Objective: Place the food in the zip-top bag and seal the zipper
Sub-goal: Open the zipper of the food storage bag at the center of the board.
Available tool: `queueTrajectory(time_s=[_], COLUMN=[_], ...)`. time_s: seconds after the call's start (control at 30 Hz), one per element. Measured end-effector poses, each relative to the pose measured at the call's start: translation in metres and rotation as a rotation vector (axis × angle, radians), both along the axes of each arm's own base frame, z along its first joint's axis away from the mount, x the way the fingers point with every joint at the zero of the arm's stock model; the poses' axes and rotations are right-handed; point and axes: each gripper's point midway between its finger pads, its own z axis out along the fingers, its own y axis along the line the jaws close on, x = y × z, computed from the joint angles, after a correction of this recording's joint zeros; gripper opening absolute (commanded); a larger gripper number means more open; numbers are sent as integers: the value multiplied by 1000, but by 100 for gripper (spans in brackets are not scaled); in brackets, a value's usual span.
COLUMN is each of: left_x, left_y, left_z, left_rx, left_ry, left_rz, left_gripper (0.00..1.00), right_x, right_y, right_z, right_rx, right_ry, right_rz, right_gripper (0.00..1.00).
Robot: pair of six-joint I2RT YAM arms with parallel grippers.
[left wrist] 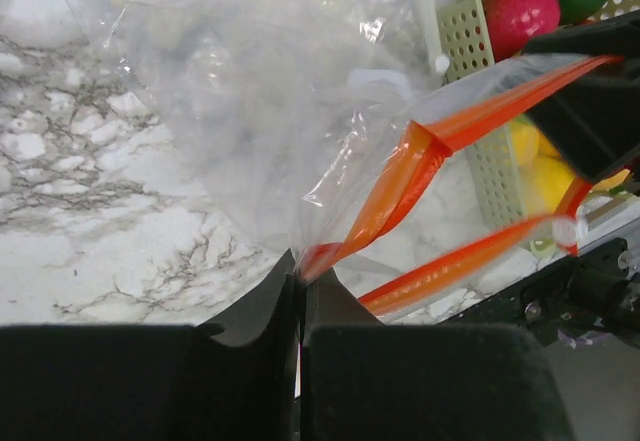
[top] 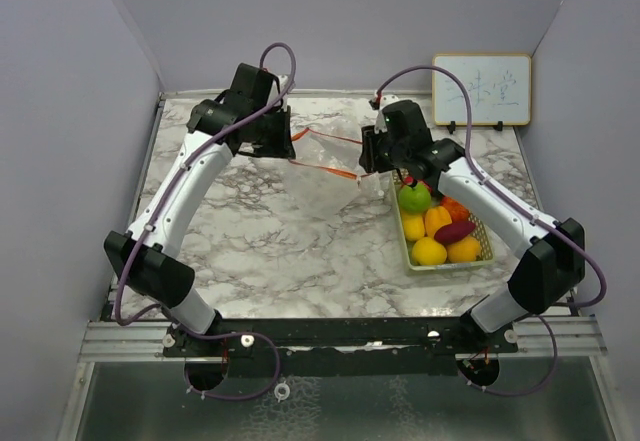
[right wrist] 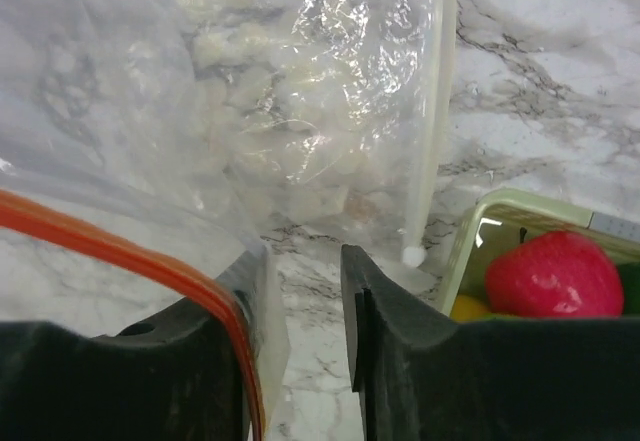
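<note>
The clear zip-top bag [top: 330,156] with an orange zipper hangs stretched between my two grippers, its mouth partly open and nothing inside it. My left gripper [left wrist: 300,279] is shut on one end of the orange zipper strip [left wrist: 400,176]. My right gripper [right wrist: 300,261] is open at the bag's other end; the orange strip [right wrist: 120,246] lies over its left finger. The food lies in a pale green basket [top: 405,241]: a green apple [top: 414,199], a pink-red fruit [right wrist: 555,276], yellow [top: 429,251], orange and purple [top: 455,231] pieces.
The basket stands at the right of the marble table [top: 300,241], just beside and below my right gripper [top: 378,156]. A small whiteboard [top: 481,89] leans on the back wall at the right. Grey walls close in the table on three sides.
</note>
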Motion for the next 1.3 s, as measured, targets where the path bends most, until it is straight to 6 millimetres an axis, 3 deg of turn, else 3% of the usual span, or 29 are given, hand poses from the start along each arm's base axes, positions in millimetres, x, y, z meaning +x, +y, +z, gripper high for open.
queueTrajectory(time_s=[0.1,0.13,0.23,0.4,0.57,0.8,0.87,1.0,1.13,1.2,1.3], left_x=[10,15,26,39,44,45,48,56,61,59,55], left_y=[-2,-4,-8,-4,-5,-15,-18,-17,-6,0,4], left_z=[13,15,12,-8,-14,-15,-11,12,36,35,18], left_rx=[-7,-8,5,68,91,103,115,139,159,174,209], left_ry=[-32,-40,-38,3,13,5,-8,-79,-155,-159,-121], left_rz=[-2,-2,3,34,43,26,28,56,109,123,124], left_gripper=[0,0,0,0,0,0,0,0,0,0,0], right_x=[-3,-5,-10,-15,-17,-24,-26,-30,-33,-33,-35], right_y=[5,7,10,8,-18,-52,-64,-94,-122,-123,-114], right_z=[0,1,8,45,69,58,44,12,-5,-2,10], right_rx=[39,48,73,104,75,33,-5,-75,-76,-41,12], right_ry=[23,27,26,-17,-40,5,56,167,223,213,176], right_rz=[52,69,103,120,18,-95,-153,-270,-343,-324,-281], right_gripper=[90,99,99,99,99,99,99,99,99,99,99])
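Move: From the right hand, which is just coming loose from the orange-zippered bag, the green apple in the basket lies about 14 cm right, 3 cm back and 12 cm below. The pomegranate is some 6 cm beyond the apple and 2 cm farther right; the yellow pepper is 5 cm right of the apple and 5 cm nearer. The flat bag's white knob is about 2 cm right of the right hand, 3 cm back. From the left hand the apple is roughly 32 cm right, 3 cm back. Backing off slightly and rising about 7 cm, the right hand spreads its part-open fingers wide and comes free of the bag's orange edge, then swings some 12 cm right and sinks again towards the apple, wrist turning clockwise and tipping down. The left hand keeps its pinch on the zipper end and carries it forward, bobbing and ending slightly higher. ##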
